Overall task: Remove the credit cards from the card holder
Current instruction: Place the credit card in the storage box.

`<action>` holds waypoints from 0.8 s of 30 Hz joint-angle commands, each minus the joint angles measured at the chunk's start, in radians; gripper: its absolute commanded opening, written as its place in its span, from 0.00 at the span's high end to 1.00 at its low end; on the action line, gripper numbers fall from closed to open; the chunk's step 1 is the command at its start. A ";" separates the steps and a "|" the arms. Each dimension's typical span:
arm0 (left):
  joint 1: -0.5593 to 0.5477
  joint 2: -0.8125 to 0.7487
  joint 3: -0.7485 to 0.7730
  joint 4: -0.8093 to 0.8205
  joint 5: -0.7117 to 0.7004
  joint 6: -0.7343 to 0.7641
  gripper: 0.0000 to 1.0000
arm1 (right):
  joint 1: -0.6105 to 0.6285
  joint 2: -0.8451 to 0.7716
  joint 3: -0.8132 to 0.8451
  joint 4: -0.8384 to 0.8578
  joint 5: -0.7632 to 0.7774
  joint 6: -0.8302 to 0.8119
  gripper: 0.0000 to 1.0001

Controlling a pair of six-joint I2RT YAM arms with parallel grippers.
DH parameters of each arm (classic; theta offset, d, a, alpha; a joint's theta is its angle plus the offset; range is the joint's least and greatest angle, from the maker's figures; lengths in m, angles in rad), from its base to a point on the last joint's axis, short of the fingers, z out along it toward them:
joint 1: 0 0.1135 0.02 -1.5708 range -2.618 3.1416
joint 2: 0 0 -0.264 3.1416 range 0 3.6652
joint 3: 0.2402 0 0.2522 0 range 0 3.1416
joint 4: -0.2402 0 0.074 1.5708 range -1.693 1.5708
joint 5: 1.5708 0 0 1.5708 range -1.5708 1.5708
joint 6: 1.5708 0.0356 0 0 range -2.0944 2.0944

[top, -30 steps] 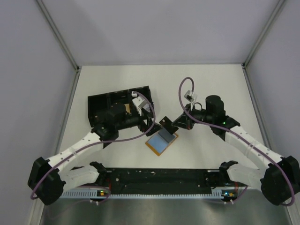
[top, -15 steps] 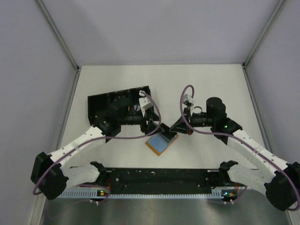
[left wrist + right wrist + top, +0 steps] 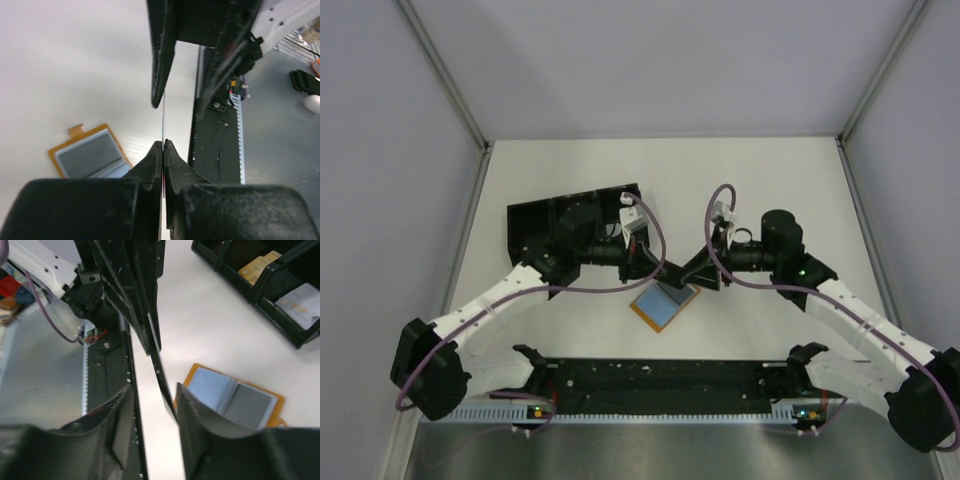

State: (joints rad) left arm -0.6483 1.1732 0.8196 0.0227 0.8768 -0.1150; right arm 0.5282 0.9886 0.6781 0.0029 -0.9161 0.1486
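The orange-tan card holder (image 3: 662, 304) lies open on the table, pale blue-grey cards in its sleeves; it also shows in both wrist views (image 3: 89, 157) (image 3: 232, 397). Above its far end the two grippers meet tip to tip. My left gripper (image 3: 657, 268) (image 3: 163, 145) is shut on a credit card (image 3: 163, 117) seen edge-on as a thin line. In the right wrist view that card (image 3: 162, 375) is a dark strip leaning against one finger of my right gripper (image 3: 155, 390) (image 3: 694, 272), whose jaws stand apart around it.
A black three-compartment tray (image 3: 520, 215) sits at the back left, behind my left arm. It holds a gold card (image 3: 257, 262) and a whitish card (image 3: 300, 300). The black rail (image 3: 660, 378) with both arm bases runs along the near edge.
My left gripper moved right to the card held by my right gripper and shut on it. The right gripper's jaws have opened off the card.
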 commanded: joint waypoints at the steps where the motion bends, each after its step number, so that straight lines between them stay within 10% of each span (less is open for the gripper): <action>1: 0.073 -0.059 -0.002 -0.003 -0.110 -0.061 1.00 | 0.009 -0.045 -0.012 0.029 0.081 -0.015 0.49; 8: 0.269 -0.188 -0.019 -0.240 -0.408 -0.156 1.00 | 0.006 -0.071 -0.040 0.019 0.230 -0.017 0.11; 24: 0.763 -0.109 0.173 -0.592 -0.900 -0.092 1.00 | 0.006 -0.065 -0.095 0.055 0.276 0.028 0.02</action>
State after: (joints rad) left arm 0.0803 0.9962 0.9218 -0.5488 0.1219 -0.2218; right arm 0.5282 0.9329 0.5953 0.0139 -0.6449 0.1612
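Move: The left hand, already shut on the black credit card, has the storage box's left compartment about 19 cm ahead, 33 cm to its left and 20 cm below. The box's gold card lies some 19 cm ahead and 20 cm left, its white card 20 cm ahead and 8 cm left; the card holder is 2 cm ahead, 2 cm right, 21 cm below. From the right hand that left compartment is about 20 cm ahead, 40 cm left. Keeping its pinch on the black card, the left hand sweeps about 30 cm left and some 13 cm forward, sinking slightly, from the handover spot above the card holder to the storage box, turning roughly 80 degrees counter-clockwise so the fingers swing from pointing right to forward and tipped down. Meanwhile the right hand, fingers already parting, opens wide, lets go of the card's other end and eases about 3 cm forward and down. ##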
